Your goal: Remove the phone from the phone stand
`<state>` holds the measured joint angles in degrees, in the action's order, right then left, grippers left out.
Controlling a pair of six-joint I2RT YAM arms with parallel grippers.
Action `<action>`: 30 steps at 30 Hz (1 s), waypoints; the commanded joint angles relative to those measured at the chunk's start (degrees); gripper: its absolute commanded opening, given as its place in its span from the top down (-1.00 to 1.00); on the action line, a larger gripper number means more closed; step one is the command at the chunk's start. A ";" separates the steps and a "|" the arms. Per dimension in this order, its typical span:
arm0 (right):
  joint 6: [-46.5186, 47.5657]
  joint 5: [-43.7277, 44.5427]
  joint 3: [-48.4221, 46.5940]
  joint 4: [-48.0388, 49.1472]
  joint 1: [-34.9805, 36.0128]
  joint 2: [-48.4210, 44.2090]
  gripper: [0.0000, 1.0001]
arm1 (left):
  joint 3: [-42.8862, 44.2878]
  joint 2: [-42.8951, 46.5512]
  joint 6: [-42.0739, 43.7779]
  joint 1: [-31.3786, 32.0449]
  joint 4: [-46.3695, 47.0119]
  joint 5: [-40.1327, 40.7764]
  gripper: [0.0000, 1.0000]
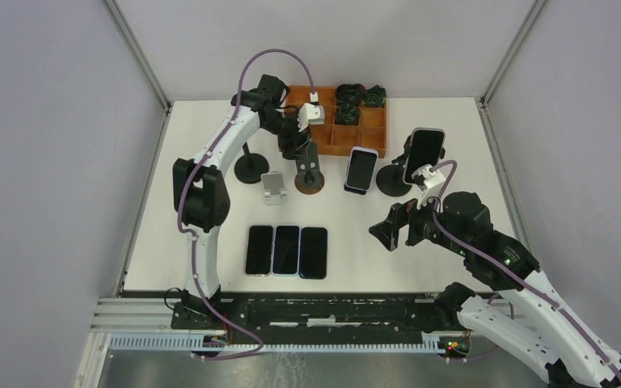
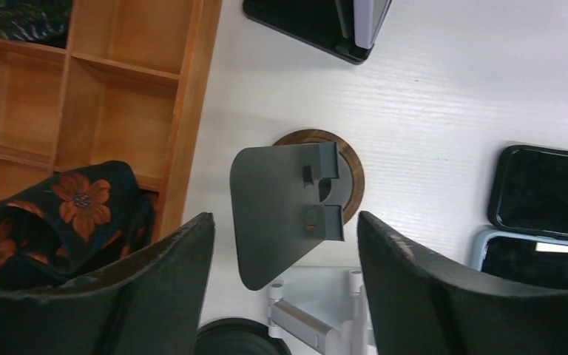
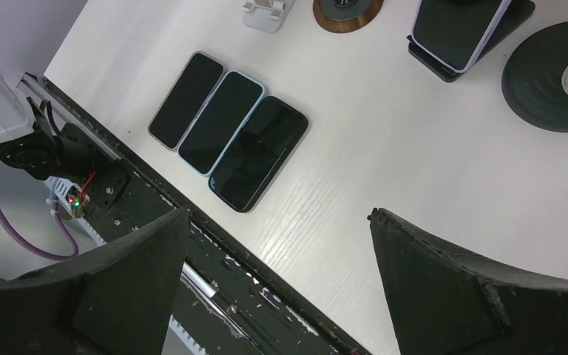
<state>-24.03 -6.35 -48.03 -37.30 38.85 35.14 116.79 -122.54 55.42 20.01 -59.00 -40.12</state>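
A phone [image 1: 361, 168] leans on a black wedge stand [image 1: 355, 189] at the back middle; it also shows in the right wrist view [image 3: 455, 29]. A second phone [image 1: 424, 152] sits on a tall stand with a round black base [image 1: 391, 181]. My left gripper [image 1: 297, 147] is open, above an empty grey stand plate [image 2: 281, 207] on a brown round base [image 2: 351, 170], its fingers [image 2: 170, 281] either side and holding nothing. My right gripper [image 1: 388, 230] is open and empty over the table in front of the stands, in the right wrist view [image 3: 277, 222] near the table's front edge.
Three phones [image 1: 287, 250] lie flat side by side at the front middle. A white stand [image 1: 273, 187] and an empty black round stand [image 1: 251, 170] sit left of the brown one. A wooden compartment tray [image 1: 348, 121] with rolled cloths [image 2: 66, 214] is at the back.
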 commanded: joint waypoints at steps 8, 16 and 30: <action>2.38 2.94 -4.62 1.23 1.05 4.68 -0.96 | 4.67 8.44 -14.88 1.70 9.63 5.91 -1.00; -0.06 5.91 2.18 6.65 1.15 -0.37 -0.96 | -10.15 13.50 -33.81 7.89 20.66 6.08 -1.00; -0.27 10.15 2.53 12.26 1.21 -1.75 -0.96 | -21.29 7.58 -47.13 10.84 41.37 4.45 -1.00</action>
<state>-23.31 1.34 -45.17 -30.50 39.75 34.22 95.70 -113.86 13.82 31.07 -26.92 -33.19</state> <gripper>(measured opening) 0.979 0.997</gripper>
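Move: The phone on its low black stand is roughly 16 cm to the right of the left hand, about 3 cm back and 7 cm below. The emptied dark stand with the wooden foot is right by this hand, some 2 cm back and 2 cm to its right, 8 cm lower. The wooden organizer lies about 13 cm ahead and 9 cm right. From the right hand, the same phone is some 23 cm ahead, 7 cm left and 15 cm lower. The emptied dark stand is left behind as the left hand finishes opening its fingers, rises about 8 cm off it, then swings right and somewhat back and sinks again towards the next phone, ending about 9 cm to the right and turned some 20 degrees counter-clockwise. The open right hand eases forward about 2 cm. ##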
